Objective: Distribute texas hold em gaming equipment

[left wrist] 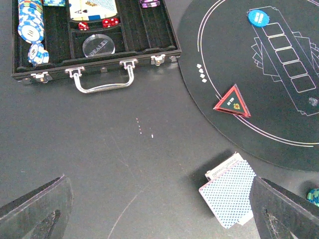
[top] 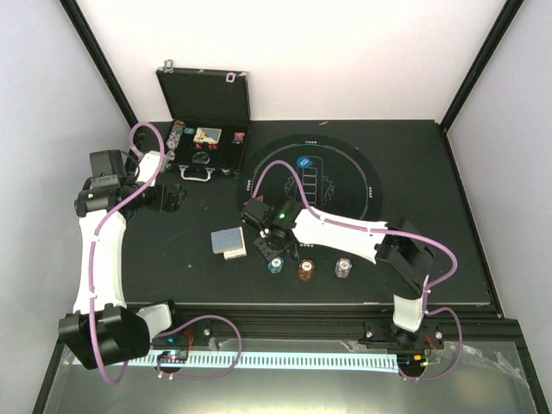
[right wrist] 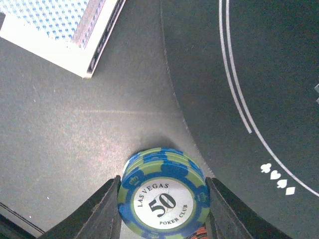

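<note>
A teal-and-blue "50" chip is held above the rest of its stack beside the mat's edge, and my right gripper (right wrist: 163,209) is shut on it, a finger pressed against each side. From above, that stack (top: 275,265) lies left of a red-brown stack (top: 305,269) and a white stack (top: 343,269). The blue-backed card deck (top: 228,242) lies left of the right gripper (top: 274,252). My left gripper (left wrist: 159,219) hangs open above bare table, with the deck (left wrist: 230,196) near its right finger. A red triangle marker (left wrist: 232,101) and a blue disc (left wrist: 258,18) rest on the mat.
The black hinged case (top: 207,147) stands open at the back left, holding chips, dice and a clear dealer button (left wrist: 98,45). The round black mat (top: 362,172) with its white outline covers the table's middle. The table's front edge runs just below the chip stacks.
</note>
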Motion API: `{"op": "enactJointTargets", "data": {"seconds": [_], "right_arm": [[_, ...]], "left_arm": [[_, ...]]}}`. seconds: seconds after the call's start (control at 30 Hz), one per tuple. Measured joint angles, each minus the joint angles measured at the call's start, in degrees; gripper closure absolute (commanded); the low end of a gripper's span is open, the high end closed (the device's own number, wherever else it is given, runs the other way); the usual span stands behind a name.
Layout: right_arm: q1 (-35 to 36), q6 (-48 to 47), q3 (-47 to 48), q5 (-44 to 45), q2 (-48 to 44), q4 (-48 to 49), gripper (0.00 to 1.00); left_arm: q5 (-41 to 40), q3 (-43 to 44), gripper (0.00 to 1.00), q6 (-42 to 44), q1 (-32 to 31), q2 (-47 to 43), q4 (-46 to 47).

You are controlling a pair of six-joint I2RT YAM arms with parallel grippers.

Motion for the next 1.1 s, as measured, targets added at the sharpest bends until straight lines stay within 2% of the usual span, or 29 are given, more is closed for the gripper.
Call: {"op": "enactJointTargets", "data": {"seconds": [0.23, 0.53, 0.77, 1.1], "right_arm": [[-5.3, -1.3, 6.7, 0.8, 0.9, -1.8, 0.84], [-13.2, -3.6, 23.2, 1.2, 17.0, -1.9, 0.85], [-13.5, -4.0, 25.0, 1.0, 24.7, -2.6, 0.85], [-13.5, -4.0, 25.5, -0.3, 25.7, -1.9, 0.84]], "left_arm": [[0.2, 0.0, 0.01, 0.0, 0.0, 0.0, -0.2], [0.9, 0.0, 0.01, 0.0, 0.1, 0.0, -1.2], [1.3, 0.0, 0.01, 0.0, 0.1, 0.0, -1.6], [1.5, 0.0, 0.01, 0.0, 0.1, 0.0, -1.7]]}}
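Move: The blue-green 50 chips are already pinched in the right hand, just clear of their stack, whose remainder stands 2 cm back, 1 cm right and some 6 below. Their spot on the mat is about 14 cm ahead, 1 left and 7 down, with the ALL IN triangle 16 ahead and 5 left. The card deck lies 4 ahead, 12 left; the red stack 4 back, 10 right. From the left hand the spot is roughly 5 cm ahead, 24 right, 23 below. The pinched 50 chips go forward about 14 cm in the right hand, away from their stack and over the mat's edge towards the ALL IN triangle. They rise some 3.5 cm on the way, then sink steeply about 10 cm to the mat just short of the triangle and to its right. The wrist turns some 10 degrees clockwise; the fingers keep their hold. ##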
